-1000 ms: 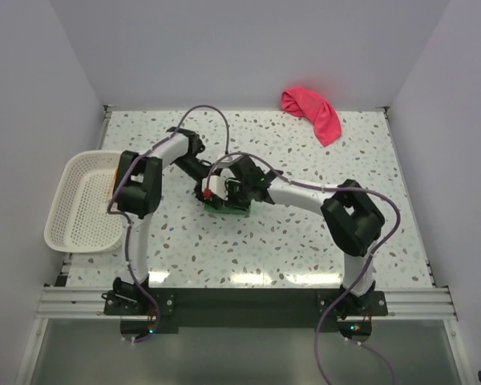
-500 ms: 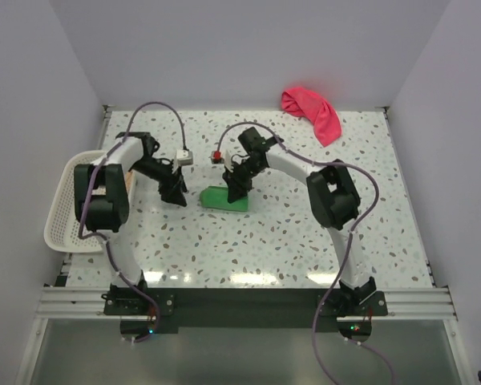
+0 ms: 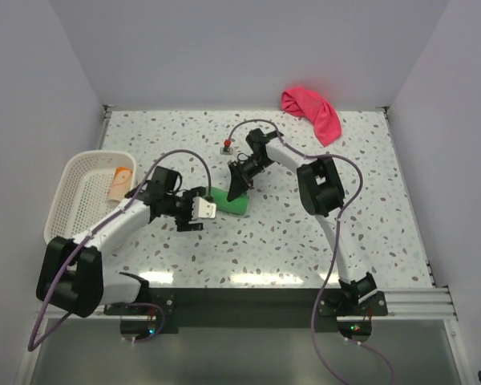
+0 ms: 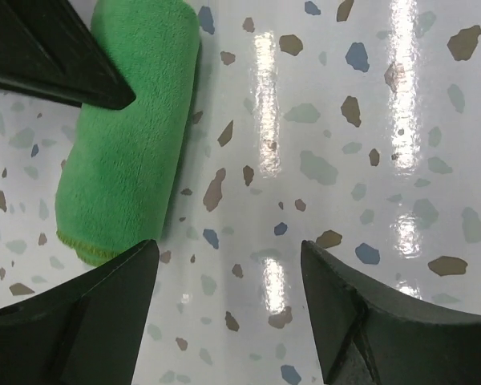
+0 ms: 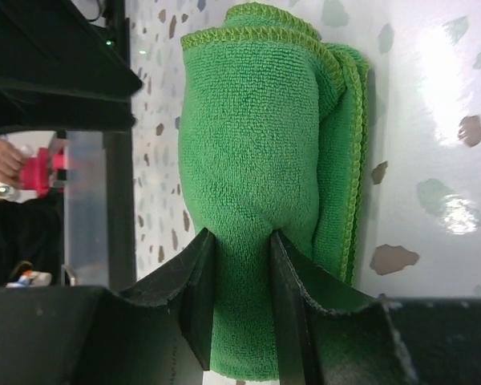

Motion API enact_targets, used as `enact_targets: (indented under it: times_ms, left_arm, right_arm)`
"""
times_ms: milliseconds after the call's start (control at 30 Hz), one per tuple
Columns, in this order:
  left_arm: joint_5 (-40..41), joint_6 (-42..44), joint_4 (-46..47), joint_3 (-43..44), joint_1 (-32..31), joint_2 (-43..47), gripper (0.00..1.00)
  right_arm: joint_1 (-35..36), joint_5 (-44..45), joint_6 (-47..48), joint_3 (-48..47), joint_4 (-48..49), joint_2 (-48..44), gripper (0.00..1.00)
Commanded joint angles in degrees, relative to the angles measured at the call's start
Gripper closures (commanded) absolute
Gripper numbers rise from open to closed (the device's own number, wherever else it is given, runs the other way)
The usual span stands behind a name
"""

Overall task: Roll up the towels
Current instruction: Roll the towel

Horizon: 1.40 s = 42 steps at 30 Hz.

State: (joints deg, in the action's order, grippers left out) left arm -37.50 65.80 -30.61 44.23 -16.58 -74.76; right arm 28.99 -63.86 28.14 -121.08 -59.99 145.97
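The bright green towel (image 3: 227, 203) lies rolled on the speckled table, mid-left. My right gripper (image 3: 239, 191) comes down on it from behind. In the right wrist view that gripper (image 5: 242, 265) is shut on the roll's (image 5: 256, 136) middle, and the cloth bulges between the fingers. My left gripper (image 3: 207, 210) sits low at the roll's left end. It stands open (image 4: 228, 261) over bare table, with the green roll (image 4: 128, 136) just beside its left finger (image 4: 104, 297). A pink-red towel (image 3: 311, 112) lies crumpled at the back right. A pale peach towel (image 3: 120, 183) lies rolled in the basket.
A white mesh basket (image 3: 78, 216) stands at the table's left edge, close to the left arm's elbow. Grey walls close in the table on three sides. Both arms' cables loop above the middle of the table.
The left arm swung from behind the green towel round to the front left and rose, its jaws opening wider. The right arm folded back while its gripper stayed on the green towel.
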Motion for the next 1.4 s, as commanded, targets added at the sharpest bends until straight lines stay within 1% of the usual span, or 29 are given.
enact_targets:
  times_ms: [0,67,167,300,400,633,667,733,767,800,867,900,933,1000,1033,1067,1100,1133,1167,1200,1233,1300,1333,1367]
  left_arm:
    - [7.61,-1.9,13.64,-3.7,-4.07,0.41,0.24]
    - [9.19,-1.55,17.14,-5.11,-5.65,0.49,0.24]
    - [9.99,-0.68,20.23,-4.86,-6.8,-0.47,0.24]
    - [9.98,2.47,21.82,-3.45,-8.29,-3.01,0.27]
    - [11.22,4.33,24.28,-4.06,-10.04,-4.42,0.28]
    - [12.27,5.65,29.73,-5.11,-13.74,-8.11,0.29]
    - [13.32,6.09,31.73,-5.2,-14.18,-8.73,0.3]
    - [14.81,5.83,32.81,-5.21,-15.32,-10.57,0.32]
    - [16.21,5.83,32.2,-4.77,-15.41,-12.06,0.34]
    - [16.75,5.13,31.5,-4.24,-15.5,-12.77,0.4]
    - [18.24,4.16,28.18,-2.92,-15.41,-14.0,0.47]
    - [18.51,3.64,27.02,-2.66,-15.5,-14.7,0.57]
    - [18.77,3.2,24.83,-2.57,-15.41,-14.8,0.61]
    - [18.95,1.54,21.57,-2.04,-15.5,-15.23,0.69]
    - [18.69,0.13,18.25,-0.73,-15.41,-15.5,0.71]
    - [18.34,-2.06,16.3,0.15,-15.24,-16.46,0.74]
    - [17.81,-2.86,14.28,0.94,-14.98,-16.9,0.75]
    - [17.11,-3.57,10.96,2.25,-14.71,-17.26,0.76]
    - [16.15,-4.36,9.53,2.88,-14.54,-18.13,0.77]
    - [15.62,-5.58,8.04,3.58,-13.93,-18.75,0.78]
    - [14.74,-6.12,4.63,5.5,-13.57,-19.45,0.78]
    - [11.4,-8.05,1.1,7.97,-11.99,-22.35,0.78]
    - [10.35,-8.67,-1.88,10.68,-11.55,-23.4,0.78]
    - [8.6,-9.28,-3.21,12.1,-11.11,-25.5,0.79]
  right_arm:
    - [1.42,4.62,-1.76,3.82,-3.83,4.5,1.0]
    - [1.42,4.62,-1.86,4.09,-3.65,4.85,1.0]
    - [1.42,5.05,-1.16,4.09,-4.17,5.38,1.0]
    - [1.42,5.67,-1.07,5.14,-3.39,4.67,1.0]
    - [1.33,6.2,-1.33,5.5,-2.51,3.88,1.0]
    - [1.94,8.22,-0.37,4.71,-3.12,3.88,1.0]
    - [2.03,8.31,-0.19,4.62,-3.29,3.71,1.0]
    - [2.03,8.57,0.42,4.71,-3.64,3.44,1.0]
    - [2.12,8.4,0.6,4.88,-3.91,3.27,1.0]
    - [2.12,8.66,1.03,4.97,-4.08,2.83,1.0]
    - [2.12,9.1,1.39,5.76,-4.0,2.13,1.0]
    - [2.03,9.36,1.56,6.02,-3.91,1.25,1.0]
    - [2.12,10.23,1.48,6.38,-3.65,0.81,1.0]
    - [2.03,11.55,0.87,7.43,-2.51,-1.46,0.93]
    - [1.77,12.69,0.34,8.13,-0.68,-2.52,0.83]
    - [1.42,13.4,-0.53,9.96,0.47,-3.75,0.77]
    - [1.07,14.01,-1.07,11.11,1.88,-5.5,0.72]
    - [0.2,15.5,-1.68,12.43,5.2,-8.83,0.6]
    - [-0.34,16.3,-2.03,15.49,6.8,-11.12,0.54]
    - [-0.86,17.18,-2.65,17.0,8.55,-13.15,0.52]
    - [-2.0,18.32,-2.74,18.49,10.14,-17.43,0.48]
    - [-3.15,21.22,-2.65,23.41,14.71,-21.67,0.47]
    - [-4.55,21.66,-2.65,25.26,16.29,-24.13,0.46]
    - [-5.17,22.19,-2.39,28.93,19.35,-28.33,0.46]
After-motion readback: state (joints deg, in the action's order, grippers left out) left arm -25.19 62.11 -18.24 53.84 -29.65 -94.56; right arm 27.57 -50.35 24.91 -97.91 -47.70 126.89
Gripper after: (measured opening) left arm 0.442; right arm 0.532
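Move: The green towel, partly rolled, has its middle some 8 cm to the right of the open left hand, 4 cm ahead and 4 cm below. The right fingers already pinch it, its middle about 2 cm back from them, 1 cm left and 1 cm down. From the left hand, the beige roll lies roughly 22 cm left and 7 cm ahead; the pink towel lies about 22 cm ahead and 22 cm right of the right hand. The green towel stays pinched in the right fingers, drawn back some 2 cm, while the open left hand comes right about 6 cm, forward 5 and down 4, and closes around its near-left part. The left wrist then starts turning back; the right fingers open and pull off to the right and slightly up, about 4 cm. ##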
